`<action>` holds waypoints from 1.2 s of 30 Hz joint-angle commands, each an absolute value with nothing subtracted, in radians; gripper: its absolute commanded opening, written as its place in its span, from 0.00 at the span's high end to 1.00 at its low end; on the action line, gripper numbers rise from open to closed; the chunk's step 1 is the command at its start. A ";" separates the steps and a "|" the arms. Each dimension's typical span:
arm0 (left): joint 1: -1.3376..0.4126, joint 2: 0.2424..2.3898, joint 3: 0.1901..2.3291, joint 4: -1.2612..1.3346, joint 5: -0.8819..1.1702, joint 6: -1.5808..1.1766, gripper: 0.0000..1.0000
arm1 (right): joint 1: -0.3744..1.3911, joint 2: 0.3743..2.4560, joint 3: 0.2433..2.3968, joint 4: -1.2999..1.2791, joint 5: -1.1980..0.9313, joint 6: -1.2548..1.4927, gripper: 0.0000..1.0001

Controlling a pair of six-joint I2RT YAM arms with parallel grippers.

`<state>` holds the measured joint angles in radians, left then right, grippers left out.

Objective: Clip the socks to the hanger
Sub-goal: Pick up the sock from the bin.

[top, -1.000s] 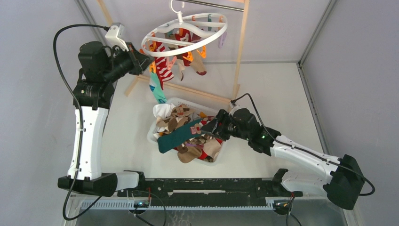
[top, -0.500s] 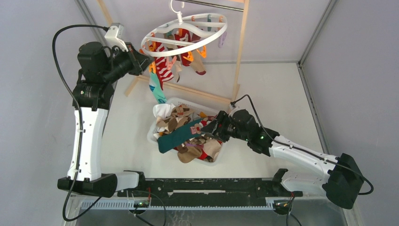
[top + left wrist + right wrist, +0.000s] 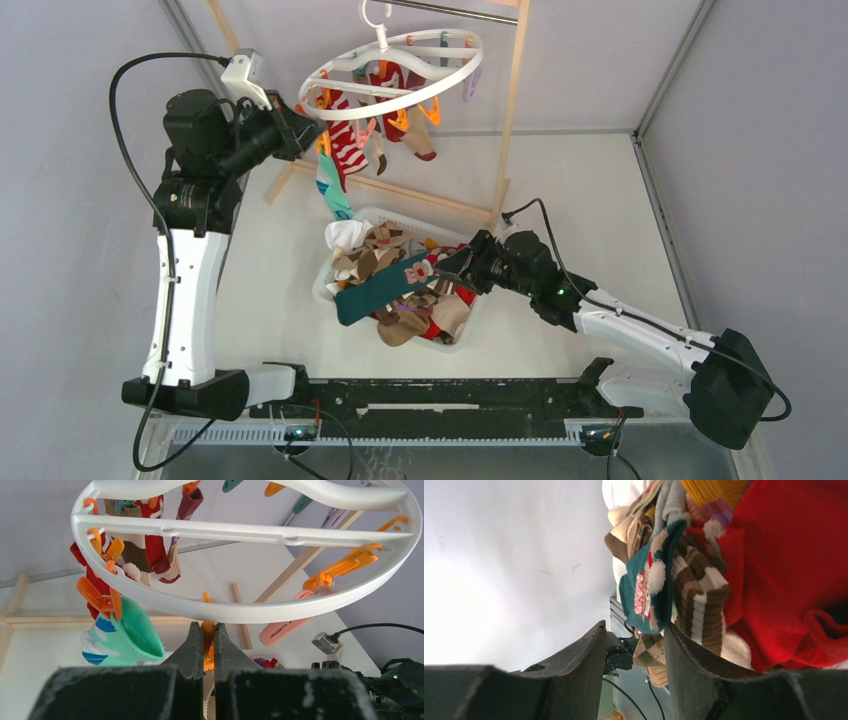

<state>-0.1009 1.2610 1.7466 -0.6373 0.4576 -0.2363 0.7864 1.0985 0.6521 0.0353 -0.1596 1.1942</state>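
Note:
The white ring hanger (image 3: 476,52) hangs from its hook at the back, with several socks pegged on it, among them a red-and-white striped one (image 3: 347,140) and a mint-teal one (image 3: 333,190). My left gripper (image 3: 305,125) is up at the ring's near rim (image 3: 250,611), shut on an orange peg (image 3: 207,650) beside the mint-teal sock (image 3: 127,635). More socks fill the tub (image 3: 450,235), a dark green one (image 3: 375,290) on top. My right gripper (image 3: 450,268) is at the tub's right side, open. The green sock's cuff (image 3: 644,595) hangs just past its fingertips (image 3: 636,630).
The pale wooden pole frame (image 3: 512,110) stands behind the tub and carries the hanger. Grey walls close in on the left, back and right. A black rail (image 3: 440,395) runs along the near edge between the arm bases.
My right gripper has moved only a little, and its jaws have narrowed slightly. The left gripper and the hanger have not moved.

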 commanded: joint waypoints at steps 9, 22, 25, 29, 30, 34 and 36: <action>-0.104 1.229 1.736 -0.606 0.485 -0.245 1.00 | 0.772 1.119 0.636 0.124 -0.128 1.238 0.51; -0.104 1.230 1.735 -0.603 0.490 -0.256 1.00 | 0.829 1.069 0.658 0.142 0.101 1.159 0.88; -0.105 1.231 1.735 -0.603 0.496 -0.262 1.00 | 0.830 1.062 0.725 0.097 0.112 1.058 1.00; -0.105 1.233 1.736 -0.603 0.500 -0.269 1.00 | 0.850 1.088 0.854 0.054 0.113 0.898 1.00; -0.105 1.232 1.736 -0.603 0.502 -0.272 1.00 | 0.864 1.100 0.890 0.054 0.113 0.851 1.00; -0.103 1.235 1.742 -0.602 0.518 -0.301 1.00 | 0.951 1.201 1.087 0.045 0.093 0.636 1.00; -0.103 1.235 1.744 -0.603 0.531 -0.319 1.00 | 1.005 1.247 1.161 0.044 0.042 0.493 1.00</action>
<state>-0.1009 1.2610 1.7466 -0.6369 0.4843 -0.2726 0.9211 1.1751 1.0172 0.0162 0.0956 0.8043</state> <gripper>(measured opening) 0.039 0.017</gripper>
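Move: The teal sock lies across the pile in the bin, its patterned near end almost between the right fingertips, its middle about 9 cm left, 4 cm back and 4 cm below. The striped brown sock is some 5 cm below the right hand and 1 cm back; the red sock lies 5 cm to the right, level fore and aft, 5 cm down. From the left hand, the teal sock is roughly 17 cm back, 8 cm right and 31 cm down. The right fingers close from half open and pinch the patterned near end of the teal sock, after easing about 1 cm forward and dipping a little over 1 cm into the pile. Then the right hand lifts quickly, some 14 cm from its lowest point, going a few centimetres forward and late to the left, the fingers tipping up about 30 degrees. ##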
